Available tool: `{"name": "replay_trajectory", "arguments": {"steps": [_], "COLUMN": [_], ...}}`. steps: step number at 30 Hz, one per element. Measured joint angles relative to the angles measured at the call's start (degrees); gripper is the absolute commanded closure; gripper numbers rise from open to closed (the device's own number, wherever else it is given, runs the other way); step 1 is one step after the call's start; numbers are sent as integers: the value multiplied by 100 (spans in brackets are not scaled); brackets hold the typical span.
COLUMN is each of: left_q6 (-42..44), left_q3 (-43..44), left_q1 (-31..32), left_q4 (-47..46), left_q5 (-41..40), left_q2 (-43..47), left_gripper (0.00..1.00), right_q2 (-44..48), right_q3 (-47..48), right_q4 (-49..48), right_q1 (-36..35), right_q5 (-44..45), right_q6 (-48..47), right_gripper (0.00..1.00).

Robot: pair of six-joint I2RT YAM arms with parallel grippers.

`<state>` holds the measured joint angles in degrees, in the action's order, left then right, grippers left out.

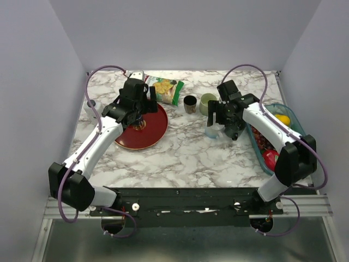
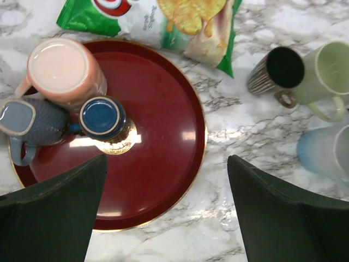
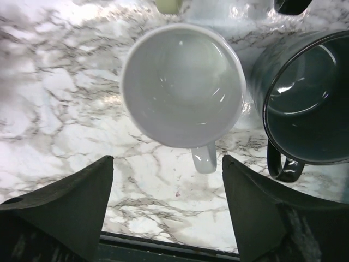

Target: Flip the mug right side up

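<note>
A pale blue-white mug [image 3: 182,84] stands upright on the marble, mouth up, its handle [image 3: 204,159] pointing toward my right gripper [image 3: 168,164]. That gripper hovers over it, open, with nothing between its fingers. In the top view the same mug [image 1: 211,132] sits just left of the right gripper [image 1: 221,124]. My left gripper [image 2: 167,161] hangs open above the red plate [image 2: 163,136]. On the plate, a pink mug [image 2: 65,68] and a dark blue mug [image 2: 102,117] stand bottom up beside a textured grey-blue mug [image 2: 24,120].
A dark grey mug [image 3: 305,103] stands upright right beside the pale one. A brown striped mug [image 1: 190,103] and a green mug [image 1: 207,102] stand behind them. A chip bag [image 1: 166,89] lies at the back. A teal basket [image 1: 254,137] of fruit sits at the right edge.
</note>
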<state>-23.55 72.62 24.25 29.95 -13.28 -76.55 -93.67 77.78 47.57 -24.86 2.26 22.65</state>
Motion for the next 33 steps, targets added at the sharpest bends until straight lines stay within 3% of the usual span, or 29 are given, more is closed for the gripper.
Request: {"name": "replay_trajectory", "arguments": {"steps": [8,20,26,33], "left_q6": [1270,2804,3211,3257], "left_q3": [214,745,883,651], "left_q1": [-282,-1082,-1165,-1366], "left_q4": [474,643,702,354], "left_q5": [269,1453,1644,1600], "left_q2": [-881,-2057,-2535,-2492], "left_gripper": [1,1,1,1], "right_q2": [723,754,763,796], "right_q3": [160,201,245,245], "right_q4": [-79,-105,-92,-70], "right_q1": [0,0,0,0], "right_q5": [116,131,131,125], "right_q6": [44,28,22,24], "right_gripper": [11,11,11,11]}}
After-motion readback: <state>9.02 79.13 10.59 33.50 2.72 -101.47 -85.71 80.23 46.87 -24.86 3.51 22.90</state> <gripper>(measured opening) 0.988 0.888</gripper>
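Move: The upside-down navy mug on the tray lies about 3 cm ahead of my left hand, 7 cm to its left and some 17 cm below. From that mug, the peach mug stands about 5 cm farther out and 4 cm left, the blue-grey mug roughly 8 cm left and 1 cm farther out. The upright white mug I have just released is about 2 cm ahead of my right hand and 6 cm below, straight in line; the dark green mug stands 8 cm right of it, level. I drop my open left hand about 14 cm towards the upside-down navy mug, carrying it some 6 cm left and 5 cm forward as well, while the fingers tip down about 20 degrees, the wrist turns clockwise and its left side rises. Meanwhile I lift my empty right hand some 6 cm straight up off the white mug, quickly at first, then hold it there wide open, its fingertips swung slightly outward. ##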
